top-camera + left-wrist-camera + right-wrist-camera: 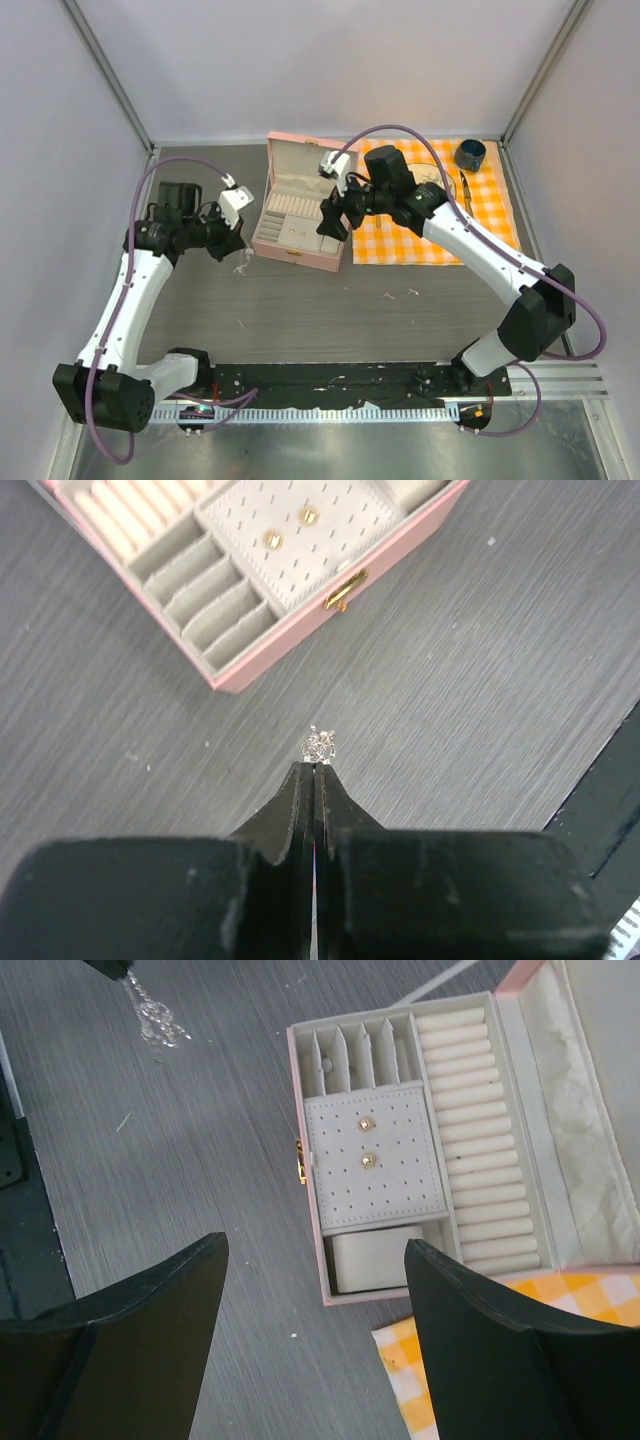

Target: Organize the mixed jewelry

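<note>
My left gripper (318,764) is shut on a small bunch of thin silvery chain (320,745), held over the bare grey table just left of the open pink case (300,630). In the right wrist view the chain (155,1018) dangles at the upper left. The case (295,255) shows ring rolls, slots and a perforated pad with two gold studs (366,1123). My right gripper (317,1244) is open with nothing between its fingers, above the case's front right corner (335,215). A few tiny pale bits (388,294) lie on the table in front of the case.
An orange checked cloth (440,205) lies right of the case, with gold cutlery (465,190) and a dark blue cup (470,153) on it. A black rail (330,385) runs along the table's near edge. Grey walls close in on both sides.
</note>
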You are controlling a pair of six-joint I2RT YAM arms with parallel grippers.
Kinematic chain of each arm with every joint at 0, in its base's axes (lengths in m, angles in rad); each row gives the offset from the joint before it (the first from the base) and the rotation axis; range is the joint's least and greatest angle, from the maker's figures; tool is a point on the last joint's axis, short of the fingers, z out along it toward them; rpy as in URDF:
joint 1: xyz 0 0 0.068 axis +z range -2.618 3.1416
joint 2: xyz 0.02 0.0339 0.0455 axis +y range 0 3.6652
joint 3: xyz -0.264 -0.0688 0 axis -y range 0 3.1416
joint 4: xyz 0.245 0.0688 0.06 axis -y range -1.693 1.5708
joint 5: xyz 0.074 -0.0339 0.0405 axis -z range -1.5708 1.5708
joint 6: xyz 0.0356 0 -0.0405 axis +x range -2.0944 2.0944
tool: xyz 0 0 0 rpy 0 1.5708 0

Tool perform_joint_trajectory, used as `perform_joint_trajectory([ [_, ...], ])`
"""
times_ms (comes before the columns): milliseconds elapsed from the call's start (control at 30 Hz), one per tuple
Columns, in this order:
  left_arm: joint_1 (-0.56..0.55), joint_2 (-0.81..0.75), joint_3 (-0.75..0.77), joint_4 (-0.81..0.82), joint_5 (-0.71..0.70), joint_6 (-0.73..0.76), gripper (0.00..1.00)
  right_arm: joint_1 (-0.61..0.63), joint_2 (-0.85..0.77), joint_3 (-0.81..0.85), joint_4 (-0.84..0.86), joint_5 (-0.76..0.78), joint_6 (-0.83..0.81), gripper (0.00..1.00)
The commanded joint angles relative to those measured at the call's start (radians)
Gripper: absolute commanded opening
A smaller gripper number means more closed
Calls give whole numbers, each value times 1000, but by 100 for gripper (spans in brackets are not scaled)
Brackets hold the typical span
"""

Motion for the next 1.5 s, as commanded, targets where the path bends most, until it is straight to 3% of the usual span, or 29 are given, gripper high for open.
perform_joint_trajectory([
  [0, -39, 14, 101, -17, 100, -84, 0, 33, 17, 73, 52, -16, -14, 78],
  [133, -88, 25, 143, 27, 137, -150, 0, 52, 3, 54, 150, -30, 11, 78],
  [533, -181, 70, 213, 193, 176, -348, 0, 69, 48, 93, 216, -88, 68, 77],
  [1467, -208, 94, 240, 320, 193, -475, 0, 112, 89, 76, 252, -105, 82, 74],
])
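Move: The necklace clump hangs about 3 cm under the left hand's shut fingertips. The left hand carries it towards the right hand's open fingers, some 22 cm to its right, 5 cm ahead and 4 cm higher. From the right hand the necklace lies about 21 cm left, 4 cm back and 7 cm below. The jewelry box's tray lies 12 cm ahead, 12 cm right and 13 cm below the left hand; its white block is 5 cm ahead, 2 cm left and 17 cm below the right hand. The left hand, still pinching the necklace, carries it right and up by about 10 cm each towards the right gripper, quick at first and then easing off, while its wrist swings the fingertips some 20 degrees up towards level. The right hand comes to meet it, about 7 cm left with a small rise and a slight draw back, flattening its leftward-pointing fingers a little and keeping them wide open, so that they come up around the hanging clump without closing. ##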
